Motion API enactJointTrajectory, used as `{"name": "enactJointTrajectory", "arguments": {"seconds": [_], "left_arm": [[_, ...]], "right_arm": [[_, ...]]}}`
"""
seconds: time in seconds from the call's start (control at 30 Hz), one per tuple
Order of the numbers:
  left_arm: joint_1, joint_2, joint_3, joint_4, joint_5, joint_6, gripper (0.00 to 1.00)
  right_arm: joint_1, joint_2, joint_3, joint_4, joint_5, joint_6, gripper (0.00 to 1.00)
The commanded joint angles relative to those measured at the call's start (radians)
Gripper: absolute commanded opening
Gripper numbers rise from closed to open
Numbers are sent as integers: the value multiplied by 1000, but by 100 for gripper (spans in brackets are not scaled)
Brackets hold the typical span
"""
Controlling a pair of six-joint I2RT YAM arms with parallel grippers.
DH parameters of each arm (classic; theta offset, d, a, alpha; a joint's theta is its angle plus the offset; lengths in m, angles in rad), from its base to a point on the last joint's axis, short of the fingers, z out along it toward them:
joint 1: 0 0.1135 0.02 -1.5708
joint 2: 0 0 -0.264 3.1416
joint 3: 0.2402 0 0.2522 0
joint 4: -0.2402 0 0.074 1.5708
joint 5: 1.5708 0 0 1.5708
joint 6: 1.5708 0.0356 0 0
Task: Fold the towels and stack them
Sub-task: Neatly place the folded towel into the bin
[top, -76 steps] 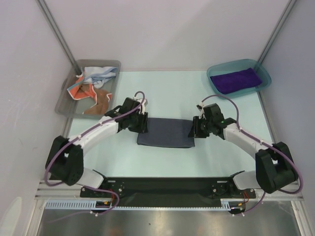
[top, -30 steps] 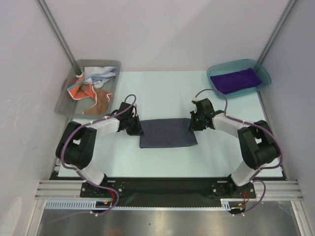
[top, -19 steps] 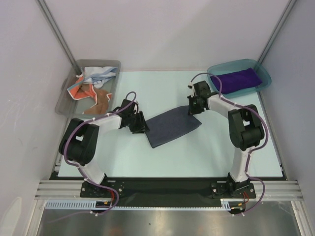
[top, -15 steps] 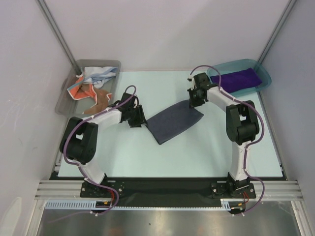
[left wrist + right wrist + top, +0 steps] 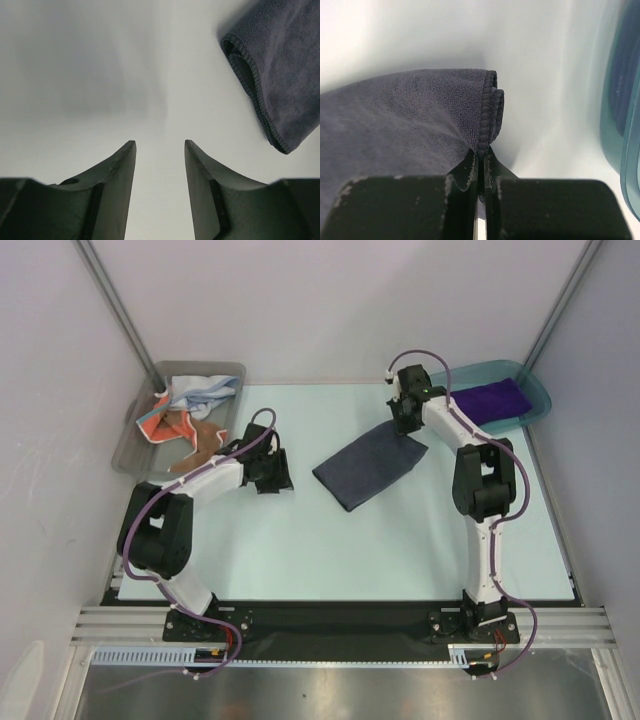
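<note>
A folded dark grey-blue towel (image 5: 368, 467) lies slanted on the table. My right gripper (image 5: 405, 426) is shut on its far right corner (image 5: 487, 117), where the stitched edge is pinched between the jaws. My left gripper (image 5: 277, 474) stands open over bare table (image 5: 159, 150), apart from the towel's left edge (image 5: 280, 75). A deep purple towel (image 5: 488, 401) lies folded in the teal bin (image 5: 533, 390). Orange-red and pale white/light-blue towels (image 5: 185, 410) sit crumpled in the grey bin (image 5: 140, 455).
The teal bin's wall (image 5: 620, 100) stands close to the right of my right gripper. Grey walls and slanted metal posts enclose the table's back and sides. The arm bases and a black rail sit at the near edge.
My left gripper moved clear of the dark towel. My right gripper has dragged the towel up and to the right, toward the teal bin, turning it to a slant.
</note>
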Motion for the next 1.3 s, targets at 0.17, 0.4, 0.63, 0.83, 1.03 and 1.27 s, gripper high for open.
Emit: {"name": "enactJointTrajectory", "arguments": {"seconds": [0.17, 0.4, 0.63, 0.83, 1.03, 1.27], "left_arm": [[7, -24, 44, 3, -3, 24, 49], [7, -31, 47, -3, 0, 31, 49], [7, -40, 44, -11, 3, 37, 49], [7, -31, 42, -2, 14, 35, 47], [7, -31, 44, -2, 26, 38, 47], [7, -42, 42, -7, 43, 40, 48]], "right_arm": [[2, -4, 58, -36, 194, -35, 0], [0, -46, 72, -28, 303, -61, 0], [-12, -56, 134, -40, 352, -98, 0], [-15, -72, 173, -36, 384, -123, 0], [-37, -23, 265, -64, 439, -160, 0], [-116, 31, 380, -51, 443, -183, 0]]}}
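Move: The right hand already pinches the folded grey towel, whose middle hangs about 9 cm back and 9 cm to its left. The teal bin's middle lies some 20 cm to this hand's right, 10 cm ahead and 5 cm below; the purple towel lies inside, about 18 cm right and 9 cm ahead. From the idle left hand, the bin is roughly 51 cm right and 27 cm ahead. The right hand keeps its pinch, carrying the grey towel about 10 cm rightward and 11 cm up towards the bin. ##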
